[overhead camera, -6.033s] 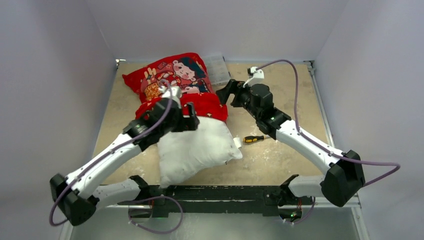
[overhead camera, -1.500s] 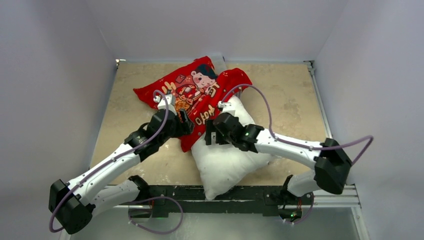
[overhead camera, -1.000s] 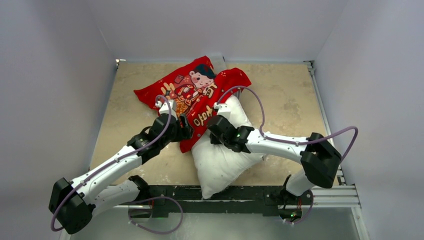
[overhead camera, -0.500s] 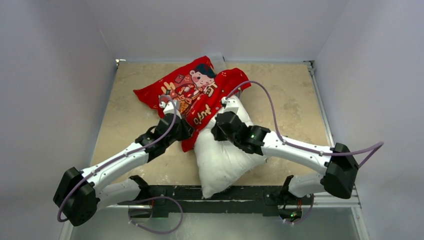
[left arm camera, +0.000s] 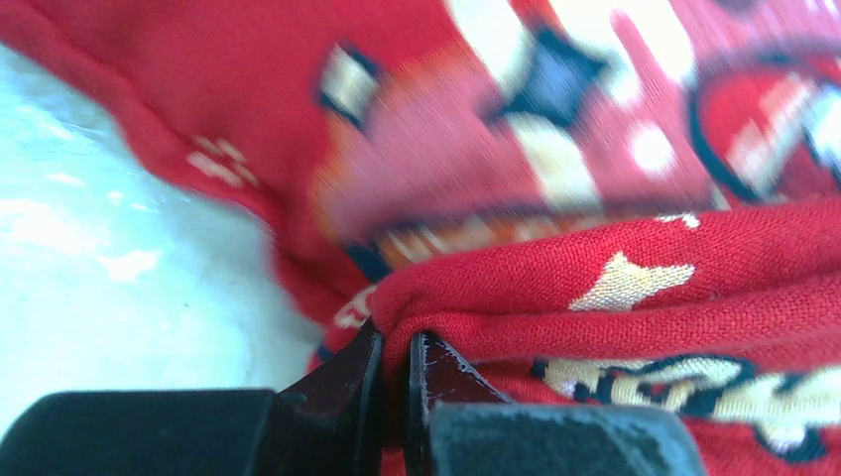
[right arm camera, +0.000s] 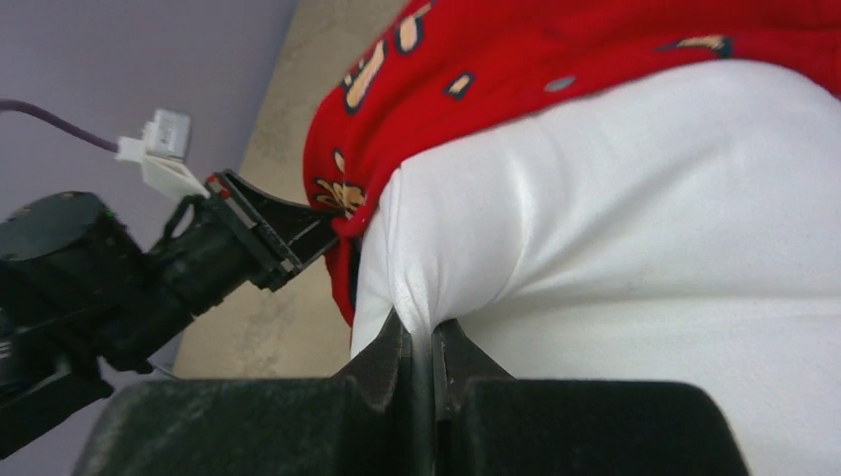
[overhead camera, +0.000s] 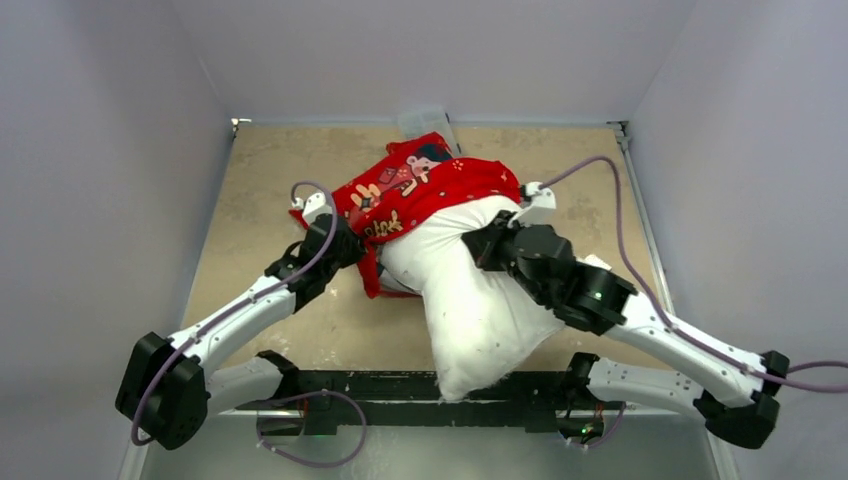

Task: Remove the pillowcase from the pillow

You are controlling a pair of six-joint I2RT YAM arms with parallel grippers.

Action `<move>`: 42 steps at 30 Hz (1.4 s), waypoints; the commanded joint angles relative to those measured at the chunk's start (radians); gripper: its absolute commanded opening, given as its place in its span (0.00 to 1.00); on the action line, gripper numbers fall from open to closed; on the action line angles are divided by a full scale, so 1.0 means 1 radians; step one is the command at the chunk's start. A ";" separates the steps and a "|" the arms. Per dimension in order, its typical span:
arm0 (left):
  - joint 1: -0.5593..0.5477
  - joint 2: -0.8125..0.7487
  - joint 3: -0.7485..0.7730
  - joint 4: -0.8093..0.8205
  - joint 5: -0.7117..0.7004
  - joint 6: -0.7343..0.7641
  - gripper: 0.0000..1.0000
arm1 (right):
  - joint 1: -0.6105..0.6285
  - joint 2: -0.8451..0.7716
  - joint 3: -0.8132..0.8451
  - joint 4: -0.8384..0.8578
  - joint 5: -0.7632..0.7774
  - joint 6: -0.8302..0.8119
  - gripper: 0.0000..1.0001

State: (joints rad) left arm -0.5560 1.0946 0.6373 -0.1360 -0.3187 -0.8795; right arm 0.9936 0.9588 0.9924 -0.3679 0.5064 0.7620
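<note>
The red printed pillowcase [overhead camera: 425, 188] covers only the far end of the white pillow [overhead camera: 475, 300], which angles from mid-table toward the near edge. My left gripper [overhead camera: 368, 262] sits at the case's left hem. In the left wrist view it [left arm camera: 395, 342] is shut on a fold of the red pillowcase [left arm camera: 615, 278], with the bare table top showing at left. My right gripper [overhead camera: 482, 243] rests on the pillow's right flank. In the right wrist view it [right arm camera: 421, 332] is shut on a pinch of the pillow [right arm camera: 645, 238], below the pillowcase [right arm camera: 555, 50].
A clear plastic packet [overhead camera: 425, 122] lies at the back wall behind the pillowcase. The beige table [overhead camera: 250, 190] is enclosed by pale walls on three sides. A black rail [overhead camera: 390, 385] runs along the near edge between the arm bases.
My left gripper has shut on the pillowcase hem. The right arm swung right, dragging the pillow right and toward the near edge, and the case has bunched up at the far end.
</note>
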 commanded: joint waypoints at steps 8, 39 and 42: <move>0.307 0.147 0.044 -0.028 -0.113 -0.070 0.00 | -0.006 -0.400 0.065 0.289 0.021 -0.145 0.00; 0.432 -0.154 0.354 -0.416 0.281 0.281 0.83 | 0.047 0.375 -0.019 0.780 -0.623 -0.273 0.34; 0.432 -0.167 0.356 -0.444 0.309 0.294 0.91 | 0.045 0.372 0.014 0.664 -0.503 -0.258 0.62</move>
State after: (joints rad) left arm -0.1310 0.9535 0.9627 -0.5148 -0.0551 -0.6315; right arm 1.0489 1.3556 0.9112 0.3149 -0.1047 0.5335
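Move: My left hand already grips the hem of the pillowcase, whose bulk lies about 11 cm ahead, 15 cm right and slightly below; the plastic box is some 26 cm ahead and 14 cm right. My right hand already holds the pillow up, its middle about 4 cm back and 13 cm below. From this hand the bare near table is about 27 cm left and 4 cm back, and the pillowcase 18 cm ahead, 9 cm left, both well below. I keep lifting the pillow with my right hand, up and back to the right some 7 cm, then swing it about 22 cm left towards the bare near table, sinking and turning some 40 degrees counter-clockwise before opening. Meanwhile my left hand drags the hem forward and left, away from the right hand, then opens, lets go, rises about 12 cm and draws back. ##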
